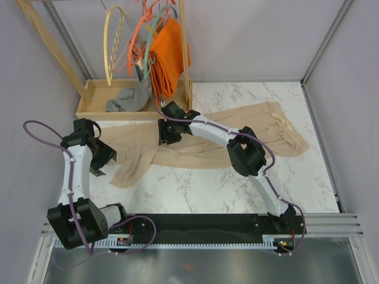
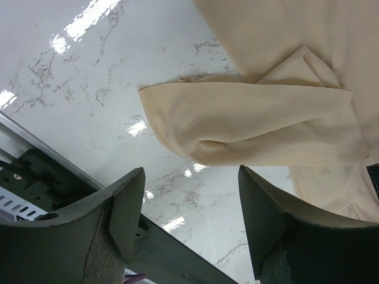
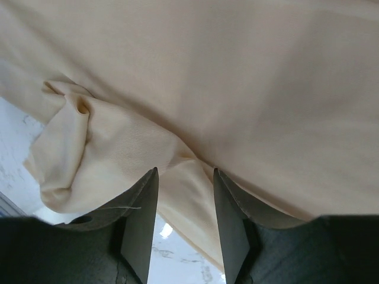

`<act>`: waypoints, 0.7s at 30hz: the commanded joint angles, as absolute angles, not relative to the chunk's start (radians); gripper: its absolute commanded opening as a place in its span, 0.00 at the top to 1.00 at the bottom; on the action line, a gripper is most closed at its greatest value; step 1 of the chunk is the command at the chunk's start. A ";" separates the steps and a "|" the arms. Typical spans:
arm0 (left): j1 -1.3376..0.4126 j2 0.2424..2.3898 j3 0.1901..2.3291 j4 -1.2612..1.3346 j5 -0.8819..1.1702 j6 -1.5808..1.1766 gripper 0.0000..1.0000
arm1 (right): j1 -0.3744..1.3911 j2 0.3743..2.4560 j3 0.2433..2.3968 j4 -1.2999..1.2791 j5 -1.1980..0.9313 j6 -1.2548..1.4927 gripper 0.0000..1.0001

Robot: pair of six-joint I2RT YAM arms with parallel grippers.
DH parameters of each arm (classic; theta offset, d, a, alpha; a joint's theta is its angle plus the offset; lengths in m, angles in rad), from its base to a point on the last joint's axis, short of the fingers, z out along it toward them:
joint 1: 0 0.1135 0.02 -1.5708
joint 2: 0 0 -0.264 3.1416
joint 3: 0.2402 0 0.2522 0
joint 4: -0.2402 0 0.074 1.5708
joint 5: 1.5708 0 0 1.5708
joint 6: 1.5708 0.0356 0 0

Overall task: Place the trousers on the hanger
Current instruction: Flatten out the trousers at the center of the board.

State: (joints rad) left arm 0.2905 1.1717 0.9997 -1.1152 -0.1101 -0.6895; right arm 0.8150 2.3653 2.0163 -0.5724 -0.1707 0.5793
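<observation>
The beige trousers (image 1: 195, 155) lie spread flat across the marble table, with their waist at the right and their legs running left. My left gripper (image 1: 105, 161) hangs above the leg ends. In the left wrist view it (image 2: 190, 171) is open and holds nothing, and a folded leg end (image 2: 254, 124) lies beyond its fingertips. My right gripper (image 1: 167, 137) is down on the legs near the middle. In the right wrist view its jaws (image 3: 185, 171) stand apart, with a raised fold of the fabric (image 3: 237, 77) between the tips. The pale yellow hanger (image 1: 118, 38) hangs on the rack at the back left.
A wooden rack stands at the back left, with a tray (image 1: 89, 100) at its foot. It carries orange hangers (image 1: 139, 35), a teal hanger (image 1: 150, 41) and an orange cloth (image 1: 169, 56). A grey garment (image 1: 127, 100) lies in the tray. Grey walls close in both sides.
</observation>
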 commanded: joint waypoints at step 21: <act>0.295 1.132 1.008 -1.086 -0.104 -0.629 0.29 | 0.877 2.367 1.999 -0.431 -0.112 0.914 0.82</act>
State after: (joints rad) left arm 0.2905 1.1515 0.9997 -1.1007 -0.0944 -0.6636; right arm 0.8692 2.3634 1.9488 -0.4614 -0.1123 0.9104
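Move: The loose trouser leg's ridge lies just below the right hand, about 3 cm to its left, 2 cm back and 3 cm down. From that hand the leg's cuff is some 16 cm back and 16 cm left, the spread leg 4 cm ahead and 15 cm left, and the wooden box 18 cm ahead and 11 cm left. From the left hand the ridge is roughly 12 cm ahead, 17 cm right and 11 cm lower. The right fingertips come down on the ridge of the loose trouser leg and close from half open to nearly shut, pinching it. The hand first dips about 3 cm down and back, then eases left and a little forward, rising some 2 cm as the fingers close; the wrist turns clockwise by about 15 degrees. ##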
